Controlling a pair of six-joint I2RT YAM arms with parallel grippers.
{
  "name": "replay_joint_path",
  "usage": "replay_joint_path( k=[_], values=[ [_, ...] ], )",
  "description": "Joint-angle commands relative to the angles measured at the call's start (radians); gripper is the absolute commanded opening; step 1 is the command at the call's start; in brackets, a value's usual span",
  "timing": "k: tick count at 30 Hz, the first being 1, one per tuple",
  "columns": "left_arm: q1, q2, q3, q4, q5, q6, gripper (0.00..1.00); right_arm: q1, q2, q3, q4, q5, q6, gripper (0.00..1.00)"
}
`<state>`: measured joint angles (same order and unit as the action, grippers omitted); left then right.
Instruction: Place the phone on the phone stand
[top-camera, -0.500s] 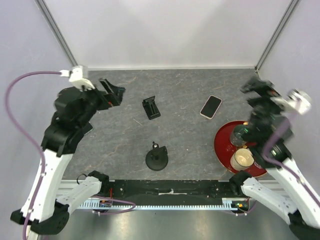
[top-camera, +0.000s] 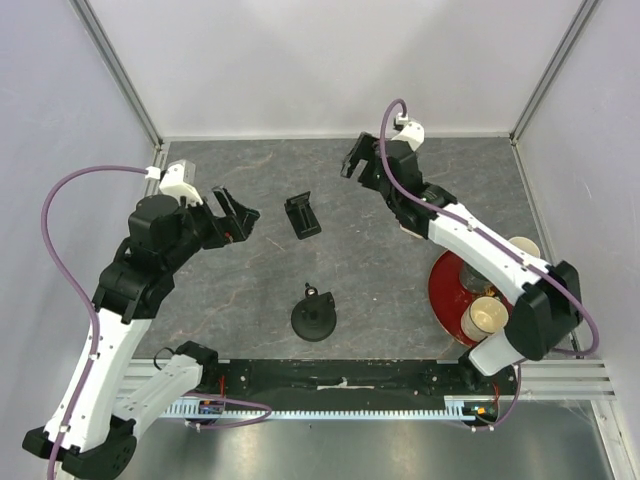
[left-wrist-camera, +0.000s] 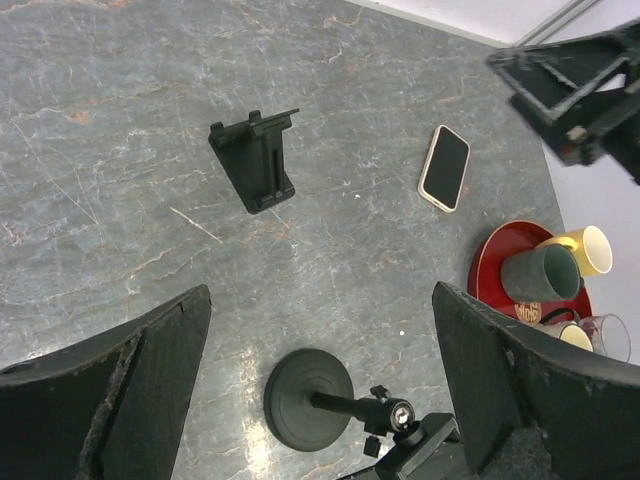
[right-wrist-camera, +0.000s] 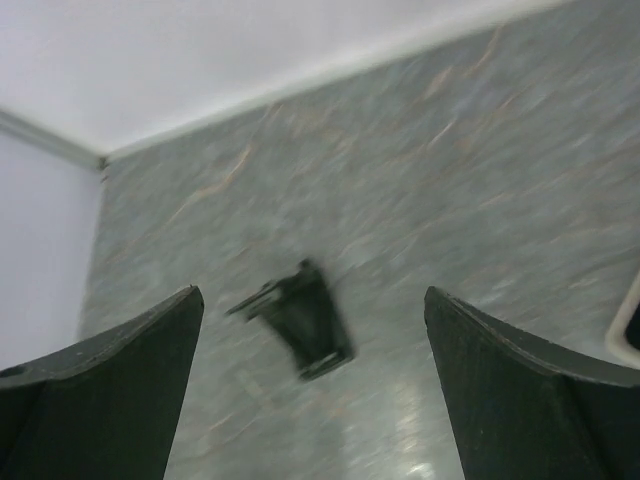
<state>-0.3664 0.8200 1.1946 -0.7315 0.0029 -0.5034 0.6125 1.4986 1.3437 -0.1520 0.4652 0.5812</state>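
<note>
The phone (left-wrist-camera: 445, 167), black screen with a pale rim, lies flat on the grey table; in the top view my right arm covers it. The black phone stand (top-camera: 303, 216) rests left of it, also in the left wrist view (left-wrist-camera: 256, 160) and blurred in the right wrist view (right-wrist-camera: 305, 320). My right gripper (top-camera: 358, 166) hangs open above the table's far middle, between stand and phone, nothing in its jaws (right-wrist-camera: 312, 298). My left gripper (top-camera: 240, 214) is open and empty, left of the stand (left-wrist-camera: 320, 292).
A black round-based mount (top-camera: 313, 318) stands near the front middle (left-wrist-camera: 308, 397). A red tray (top-camera: 445, 290) at the right holds a dark cup (left-wrist-camera: 540, 272), a yellow cup (left-wrist-camera: 585, 245) and a glass. Walls close in the back and both sides.
My right arm has swung from over the red tray to the far middle, now covering the phone in the top view. My left gripper shifted slightly right.
</note>
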Motion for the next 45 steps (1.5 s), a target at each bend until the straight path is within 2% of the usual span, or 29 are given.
replay_joint_path(
  k=[1,3,5,12,14,19,23,28,34,37,38,39,43,44,45],
  values=[
    [0.0,-0.033,-0.016,0.003,0.025,-0.038,0.97,-0.003,0.077,0.031,-0.015,-0.298,0.424,0.98],
    [0.0,-0.056,-0.026,0.003,0.022,-0.038,0.97,-0.003,0.118,0.009,0.041,-0.417,0.533,0.98],
    [0.0,-0.068,-0.038,0.004,0.019,-0.043,0.97,-0.003,0.146,-0.034,0.106,-0.462,0.601,0.98],
    [0.0,-0.068,-0.061,0.004,0.063,-0.053,0.97,0.003,0.241,-0.09,0.202,-0.527,0.77,0.98],
    [0.0,-0.061,-0.061,0.006,0.072,-0.058,0.96,0.006,0.285,-0.116,0.297,-0.524,0.804,0.98],
    [0.0,-0.05,-0.079,0.027,0.111,-0.066,0.96,0.006,0.383,-0.069,0.365,-0.504,0.776,0.98],
    [0.0,-0.042,-0.118,0.063,0.126,-0.086,0.96,0.007,0.503,0.02,0.318,-0.473,0.708,0.98],
    [0.0,-0.007,-0.132,0.092,0.166,-0.11,0.96,0.015,0.612,0.127,0.364,-0.517,0.669,0.87],
    [0.0,0.011,-0.119,0.09,0.184,-0.11,0.96,0.032,0.686,0.198,0.393,-0.505,0.643,0.86],
    [0.0,0.011,-0.122,0.092,0.184,-0.113,0.96,0.032,0.729,0.241,0.367,-0.527,0.626,0.74],
    [0.0,0.013,-0.122,0.093,0.184,-0.113,0.95,0.032,0.736,0.244,0.362,-0.527,0.62,0.64],
    [0.0,0.013,-0.124,0.093,0.186,-0.112,0.95,0.033,0.739,0.247,0.359,-0.522,0.609,0.59],
    [0.0,0.016,-0.133,0.099,0.2,-0.11,0.95,0.036,0.75,0.302,0.281,-0.523,0.488,0.39],
    [0.0,0.016,-0.135,0.099,0.203,-0.107,0.95,0.036,0.755,0.319,0.267,-0.551,0.412,0.27],
    [0.0,0.018,-0.136,0.099,0.206,-0.103,0.95,0.03,0.758,0.354,0.253,-0.571,0.351,0.21]
  ],
)
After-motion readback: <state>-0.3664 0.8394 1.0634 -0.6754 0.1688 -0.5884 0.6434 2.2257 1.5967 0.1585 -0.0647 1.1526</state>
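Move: The phone stand lies some 17 cm to the right hand's left, about level with it fore and aft, and some 23 cm below. The phone lies some 11 cm to that hand's right, roughly 1 cm ahead and 26 cm below; the pole stand is about 24 cm back from the phone stand and 3 cm to its right. From the left hand the phone stand is about 17 cm ahead, 7 cm right and 27 cm below. The right hand swings left and down to the phone stand, about 20 cm each way and in the later part also some 5 cm forward, its left side rolling up and its fingers tipping down by some 30 degrees; near the end it levels off, still sliding left, and the open fingers close more than halfway to pinch the thin ledge at the stand's far end. Meanwhile the empty left hand stays open and eases a few centimetres down and to its right, tipping slightly downward. ##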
